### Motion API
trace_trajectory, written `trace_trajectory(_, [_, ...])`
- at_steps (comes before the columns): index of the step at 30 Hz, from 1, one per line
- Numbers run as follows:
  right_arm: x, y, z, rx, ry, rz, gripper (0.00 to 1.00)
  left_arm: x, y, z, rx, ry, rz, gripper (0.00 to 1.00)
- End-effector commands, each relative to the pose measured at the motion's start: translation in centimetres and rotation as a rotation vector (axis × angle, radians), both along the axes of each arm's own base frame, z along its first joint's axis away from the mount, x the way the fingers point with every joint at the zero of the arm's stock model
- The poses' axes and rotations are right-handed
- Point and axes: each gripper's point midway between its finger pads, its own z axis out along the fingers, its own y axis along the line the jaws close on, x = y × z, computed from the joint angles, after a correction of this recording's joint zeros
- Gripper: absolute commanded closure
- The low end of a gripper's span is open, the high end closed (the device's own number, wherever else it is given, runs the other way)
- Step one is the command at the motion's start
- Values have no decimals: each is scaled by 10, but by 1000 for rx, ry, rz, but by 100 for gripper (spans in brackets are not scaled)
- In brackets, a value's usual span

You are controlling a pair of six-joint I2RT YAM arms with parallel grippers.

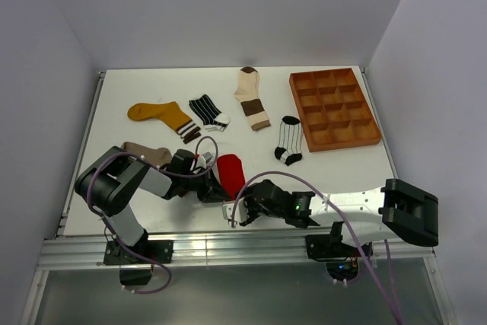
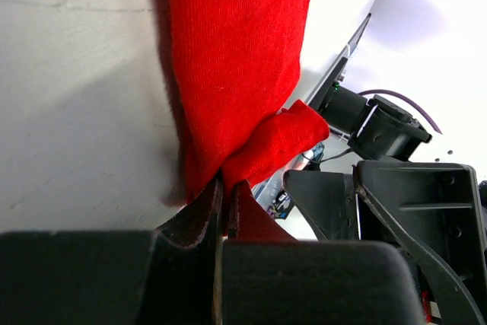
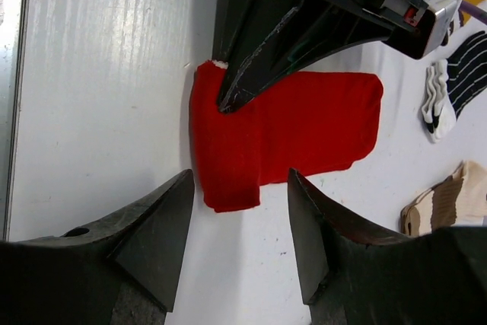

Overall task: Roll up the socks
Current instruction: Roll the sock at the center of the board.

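A red sock [image 1: 230,171] lies flat near the table's front edge. My left gripper [image 2: 226,185] is shut on a bunched corner of the red sock [image 2: 236,51]. In the right wrist view its dark fingers [image 3: 251,74] pinch the sock's [image 3: 304,127] edge. My right gripper [image 3: 241,180] hovers open just short of that sock's folded end, with nothing between its fingers. The other socks lie farther back: mustard yellow [image 1: 156,113], black-white striped [image 1: 207,110], cream-and-brown [image 1: 251,95], a dark pinstriped one [image 1: 288,139], and a taupe one [image 1: 148,154] partly under the left arm.
A brown compartmented tray [image 1: 342,144] stands at the back right. The two grippers [image 1: 217,195] [image 1: 237,215] sit close together at the front centre. A metal rail [image 1: 228,247] runs along the table's near edge.
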Motion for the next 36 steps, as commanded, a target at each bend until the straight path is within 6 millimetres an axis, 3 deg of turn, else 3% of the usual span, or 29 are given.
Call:
trace_trajectory(1, [-4,8,6,17,4,31,41,-14,18,-29,126,45,11,100])
trace_trajectory(18, [-1,20,-24,-70,20,69,43,-15,19,-27,127,34,-5,100])
trace_trajectory(24, [3,23,-30,-96,73,48,60,-16,19,-27,124,39,-17,100])
trace_trajectory(28, [9,22,-29,-132,162,29,77,-13,18,-23,121,23,-16,100])
trace_trajectory(30, [6,26,-22,-111,227,44,79,-11,18,-19,116,12,-9,100])
trace_trajectory(34, [20,17,-9,-167,409,-6,80,-1,16,-4,106,-35,26,96])
trace_trajectory(36, [19,14,-13,-198,497,-8,80,5,15,6,95,-67,41,95])
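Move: Below the open right fingers lies the folded near end of the red sock, about 1 cm ahead, 3 cm to the left and 5 cm down; its flat part is centred some 8 cm ahead and 3 cm left. Left fingertips already grip the fold about 4 cm left of the right hand, 1 cm ahead. The white ankle sock lies roughly 18 cm ahead and 15 cm right. For the left hand, the fold's middle is about 2 cm to its right, level ahead. Sinking nearly 4 cm onto the red sock's folded near end, the right hand edges back slightly, then closes its fingers to pinch the fold beside the left fingertips. Gripping, it turns forward about 3 cm, drifts a little left and rises some 1.5 cm, tipping about 20 degrees. The left hand keeps its pinch almost in place. ##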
